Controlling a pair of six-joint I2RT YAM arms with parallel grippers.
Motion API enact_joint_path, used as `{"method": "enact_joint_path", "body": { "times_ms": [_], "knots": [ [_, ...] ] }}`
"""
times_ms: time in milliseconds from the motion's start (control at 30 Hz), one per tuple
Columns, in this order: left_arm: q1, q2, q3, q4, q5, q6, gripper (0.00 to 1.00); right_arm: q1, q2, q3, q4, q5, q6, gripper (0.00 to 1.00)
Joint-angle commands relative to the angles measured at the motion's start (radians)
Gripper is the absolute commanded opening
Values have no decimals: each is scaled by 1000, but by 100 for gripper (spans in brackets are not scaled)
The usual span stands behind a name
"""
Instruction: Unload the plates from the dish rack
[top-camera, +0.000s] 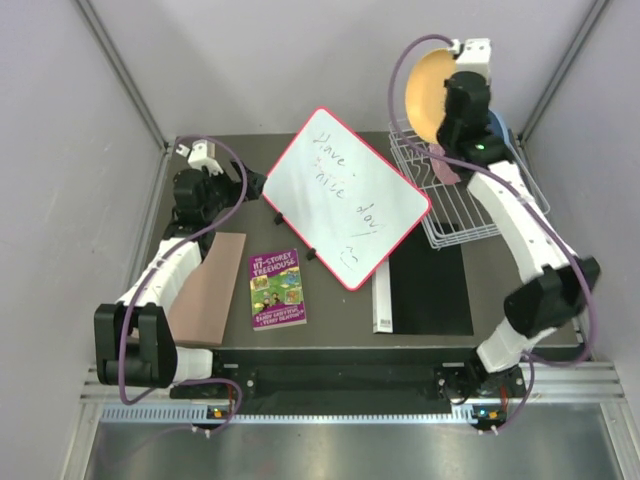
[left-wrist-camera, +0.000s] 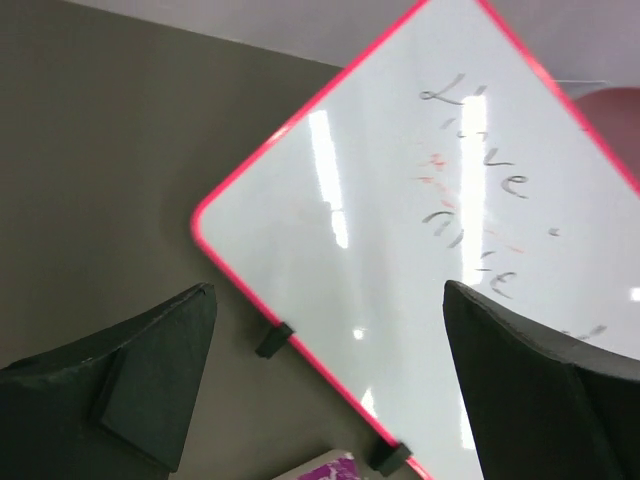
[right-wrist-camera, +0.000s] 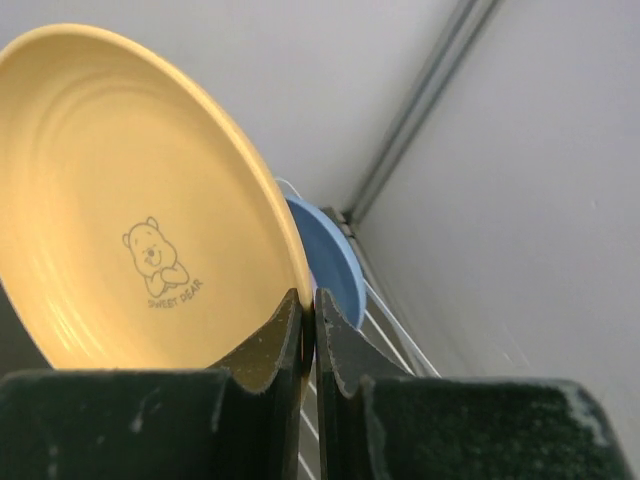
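My right gripper (top-camera: 445, 128) (right-wrist-camera: 315, 305) is shut on the rim of the orange-yellow plate (top-camera: 426, 92) (right-wrist-camera: 130, 210), which has a bear print and is held upright above the back of the white wire dish rack (top-camera: 462, 205) (right-wrist-camera: 392, 332). A light blue plate (top-camera: 501, 128) (right-wrist-camera: 332, 262) stands in the rack just behind it. A pink plate (top-camera: 444, 166) leans in the rack below my wrist. My left gripper (top-camera: 255, 186) (left-wrist-camera: 330, 330) is open and holds nothing; it hovers well above the table by the left corner of the whiteboard.
A red-rimmed whiteboard (top-camera: 345, 195) (left-wrist-camera: 420, 230) with writing lies tilted mid-table. In front of it are a purple book (top-camera: 276, 288) (left-wrist-camera: 325, 468), a brown board (top-camera: 210, 290) at the left, a black mat (top-camera: 430, 285) and a white strip (top-camera: 381, 300). Walls stand close behind the rack.
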Motion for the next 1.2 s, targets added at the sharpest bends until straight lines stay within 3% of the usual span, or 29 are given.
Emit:
{"method": "enact_joint_path", "body": {
  "times_ms": [0,133,267,367,600,867,900,1000,1033,1100,1167],
  "knots": [
    [-4,-21,48,203,211,-128,99,-12,-218,18,-174,-270,220,0],
    [-41,9,51,304,271,-209,99,-10,-291,-55,-264,-557,335,0],
    [-110,57,115,306,294,-230,99,-10,-370,-207,-202,-762,401,0],
    [-174,60,108,342,236,-237,99,-4,-424,-299,-156,-856,447,0],
    [-306,80,137,349,199,-194,99,22,-456,-384,-120,-917,493,0],
    [-358,97,106,407,170,-197,98,37,-438,-451,-71,-977,532,0],
    [-360,98,105,407,164,-194,94,37,-438,-462,-67,-983,535,0],
    [-366,92,98,392,129,-164,72,37,-446,-477,-54,-980,539,0],
    [-366,88,94,384,120,-153,38,37,-446,-476,-56,-979,538,0],
    [-366,76,83,358,66,-131,2,37,-444,-476,-56,-976,533,0],
    [-364,72,82,330,46,-99,0,37,-443,-476,-48,-980,533,0]
  ]
}}
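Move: The yellow plate is already held by its rim in the right hand, its middle about 8 cm ahead, 4 cm left and 3 cm below that hand. The whiteboard it is carried over has its middle some 23 cm to the right hand's left, 4 cm back and 36 cm below; the blue plate in the rack is roughly 11 cm ahead, 11 cm right, 27 cm below. From the empty, open left hand, the yellow plate is about 46 cm right, 15 cm ahead and 13 cm higher; the whiteboard's middle is 27 cm right, 4 cm ahead, 20 cm below. The yellow plate is swung away from the rack to a meeting over the whiteboard: the right hand keeps its pinch, goes about 15 cm left and 12 cm back, first rising then sinking below its start, turning counter-clockwise with its left side rolling up. The left hand comes about 18 cm right and 8 cm up, slightly back, turns clockwise, then shuts on the near-left rim. ##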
